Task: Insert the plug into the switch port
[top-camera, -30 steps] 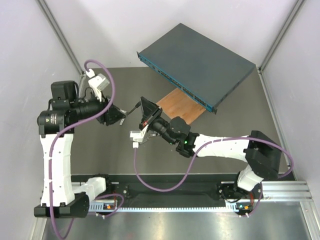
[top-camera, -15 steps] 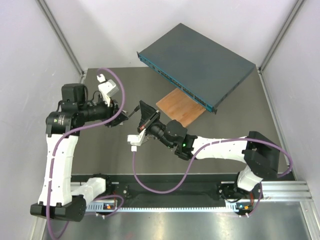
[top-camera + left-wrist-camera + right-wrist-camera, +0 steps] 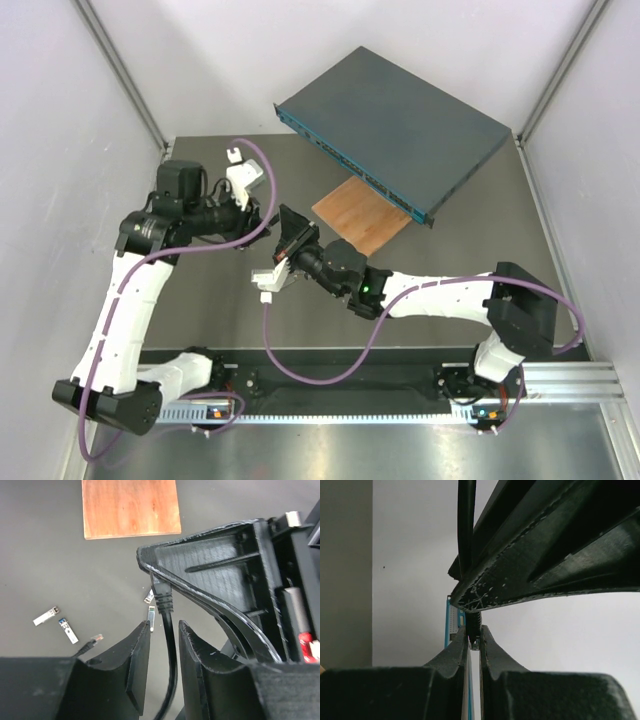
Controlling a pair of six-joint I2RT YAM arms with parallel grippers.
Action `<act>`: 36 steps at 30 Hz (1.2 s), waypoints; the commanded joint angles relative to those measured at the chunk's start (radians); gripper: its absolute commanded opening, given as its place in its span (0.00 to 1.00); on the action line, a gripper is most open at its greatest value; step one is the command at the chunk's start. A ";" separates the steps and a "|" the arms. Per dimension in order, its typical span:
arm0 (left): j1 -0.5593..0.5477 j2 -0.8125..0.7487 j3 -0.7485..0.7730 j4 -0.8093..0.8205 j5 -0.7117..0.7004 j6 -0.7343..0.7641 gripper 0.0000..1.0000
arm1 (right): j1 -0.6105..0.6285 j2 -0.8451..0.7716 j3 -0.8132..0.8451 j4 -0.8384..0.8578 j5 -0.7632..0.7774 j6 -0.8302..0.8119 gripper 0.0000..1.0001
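Note:
My right gripper [image 3: 287, 228] [image 3: 474, 630] is shut on the plug [image 3: 475, 641] at one end of the thin black cable [image 3: 167, 630]. It holds the plug in the air over the middle of the table. My left gripper [image 3: 266, 220] [image 3: 164, 625] has come up against it from the left. Its jaws stand open on either side of the cable just below the boot, with a narrow gap on each side. The cable's other connector [image 3: 97, 639] shows low left in the left wrist view. The switch [image 3: 400, 125] lies at the back, and its teal port face [image 3: 350, 165] [image 3: 451, 622] looks toward the arms.
A brown wooden board [image 3: 360, 215] [image 3: 130, 507] lies just in front of the switch. Several small loose grey pieces [image 3: 45, 616] are scattered on the dark table [image 3: 450, 240] below the grippers. Pale walls close in the left, right and back sides.
My left arm has swung right and forward to meet the right gripper. Its jaws have narrowed around the cable. The right gripper has dipped slightly, still shut.

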 commanded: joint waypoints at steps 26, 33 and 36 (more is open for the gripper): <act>-0.042 0.040 -0.012 0.215 -0.206 -0.093 0.00 | 0.003 -0.080 0.030 -0.132 0.164 0.172 0.91; -0.033 0.126 0.080 0.305 -0.263 -0.028 0.00 | -0.049 -0.256 0.169 -0.600 0.151 0.565 1.00; -0.026 0.207 0.168 0.293 -0.250 0.037 0.00 | -0.104 -0.315 0.302 -0.834 0.068 0.790 1.00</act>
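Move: About 4 cm off the left hand's fingertips sits the plug (2 cm ahead, 3 to the right, 2 lower), still pinched in the right hand's fingers, its cable running between the left's part-open ones. From the left hand, the wooden board lies some 16 cm ahead, 19 right and 30 below; the switch's front stands about 28 ahead, 17 right and 20 lower; a small silver stick is level with it, 5 right, 31 below. Sinking about 1.5 cm, the left hand shuts its fingers on the cable just behind the plug while the right still pinches it. The right then opens wide, lets go and draws off about 7 cm to its right, tipping down some 25 degrees; the left keeps its grip and carries the plug about 8 cm forward towards the switch, turning slightly counter-clockwise. ##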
